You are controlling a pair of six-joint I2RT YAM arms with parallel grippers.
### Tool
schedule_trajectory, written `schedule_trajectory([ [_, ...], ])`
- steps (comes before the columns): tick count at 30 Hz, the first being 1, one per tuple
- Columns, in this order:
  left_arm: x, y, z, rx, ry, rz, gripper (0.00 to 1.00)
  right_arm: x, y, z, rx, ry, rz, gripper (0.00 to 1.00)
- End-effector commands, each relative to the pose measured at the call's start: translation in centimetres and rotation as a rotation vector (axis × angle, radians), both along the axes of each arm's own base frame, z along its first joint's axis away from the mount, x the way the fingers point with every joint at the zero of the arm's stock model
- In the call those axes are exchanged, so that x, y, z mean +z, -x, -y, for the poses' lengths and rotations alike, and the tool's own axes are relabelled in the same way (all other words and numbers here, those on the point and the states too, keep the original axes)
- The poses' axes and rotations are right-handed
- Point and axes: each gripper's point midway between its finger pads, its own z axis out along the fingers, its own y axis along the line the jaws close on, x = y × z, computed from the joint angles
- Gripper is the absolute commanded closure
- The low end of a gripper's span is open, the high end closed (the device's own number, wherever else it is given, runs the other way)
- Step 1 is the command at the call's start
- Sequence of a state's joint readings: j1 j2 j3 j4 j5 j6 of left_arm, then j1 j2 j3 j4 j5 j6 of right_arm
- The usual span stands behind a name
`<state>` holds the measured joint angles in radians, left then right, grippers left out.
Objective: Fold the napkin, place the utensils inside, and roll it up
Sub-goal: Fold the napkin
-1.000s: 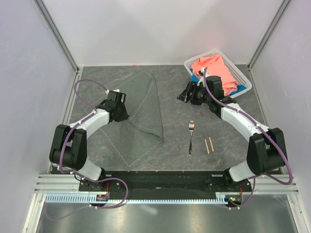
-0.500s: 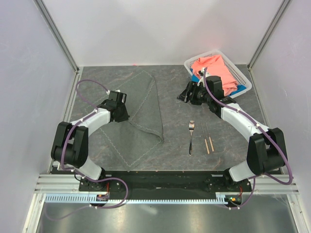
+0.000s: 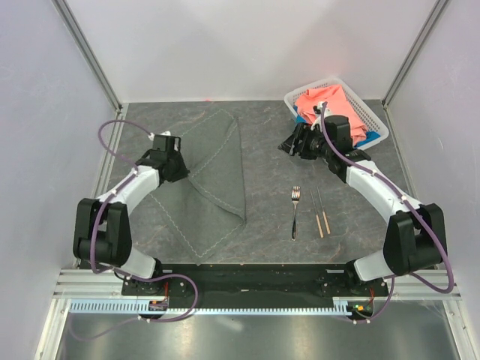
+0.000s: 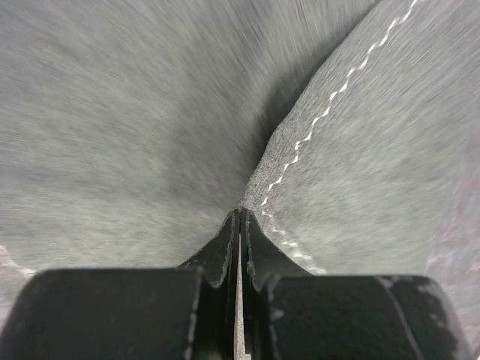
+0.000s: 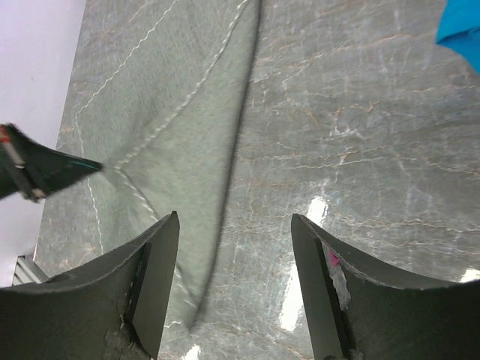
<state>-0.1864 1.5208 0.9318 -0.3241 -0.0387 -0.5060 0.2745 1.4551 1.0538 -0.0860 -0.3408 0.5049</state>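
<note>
The dark grey napkin (image 3: 214,169) lies partly folded on the left half of the table, its stitched hem showing. My left gripper (image 3: 171,159) is shut on a fold of the napkin (image 4: 360,150), and in the left wrist view the fingertips (image 4: 241,214) pinch the cloth beside the hem. My right gripper (image 3: 289,145) hovers open over bare tabletop right of the napkin (image 5: 180,120), with nothing between its fingers (image 5: 234,219). The silver fork (image 3: 295,212) and the wooden chopsticks (image 3: 320,212) lie side by side near the front right.
A white basket (image 3: 379,120) at the back right holds a salmon-pink cloth (image 3: 330,101) and a blue cloth (image 3: 373,136). White walls close in the left, back and right sides. A blue corner (image 5: 461,30) shows in the right wrist view.
My left gripper has closed fully on the napkin and moved back and to the left, dragging the cloth with it. The right gripper has shifted slightly back.
</note>
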Motion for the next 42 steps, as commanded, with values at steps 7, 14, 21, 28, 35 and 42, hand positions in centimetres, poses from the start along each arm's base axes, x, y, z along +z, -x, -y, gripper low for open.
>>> schedule_trajectory([
  [7, 5.7, -2.4, -10.9, 0.218, -0.033, 0.104, 0.98, 2.0, 0.3, 1.9, -0.007, 0.005, 0.071, 0.30],
  [14, 5.3, -3.4, -16.5, 0.283, -0.087, 0.066, 0.98, 2.4, 0.5, 2.0, -0.014, 0.006, 0.087, 0.28],
  [21, 3.1, -3.5, -19.1, 0.300, -0.100, -0.004, 0.98, 2.2, 0.5, 2.4, -0.028, 0.019, 0.086, 0.27],
  [28, 1.9, -3.7, -21.2, 0.321, -0.091, -0.034, 0.98, 2.0, 0.6, 2.3, -0.022, 0.018, 0.081, 0.26],
  [35, 0.7, -4.8, -22.5, 0.320, -0.060, -0.052, 0.98, 1.7, 0.7, 2.3, -0.019, 0.018, 0.075, 0.26],
  [42, 0.1, -4.9, -24.6, 0.359, -0.058, -0.067, 0.98, 1.2, 0.7, 2.1, -0.011, 0.015, 0.057, 0.26],
])
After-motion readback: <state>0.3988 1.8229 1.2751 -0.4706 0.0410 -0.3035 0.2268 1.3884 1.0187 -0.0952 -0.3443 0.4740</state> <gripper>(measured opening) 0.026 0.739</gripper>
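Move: Some 23 cm to the left of the left hand, about 6 cm farther out and roughly 3 cm lower, lies the napkin's left corner, where the pinched corner is being taken. From that hand, the far napkin corner is about 28 cm ahead and 15 cm right, the near napkin corner some 30 cm back and 5 cm right. The left corner lies roughly 60 cm left of the right hand, about level with it and some 15 cm below. Keeping the napkin's corner pinched in its shut fingertips, the left hand sweeps some 23 cm left towards the left corner, easing forward slightly, in an arc: up about 5 cm at first, then down a little more as it slows. The wrist turns about 20 degrees counter-clockwise. The open right hand shifts about 2 cm right, then waits. ##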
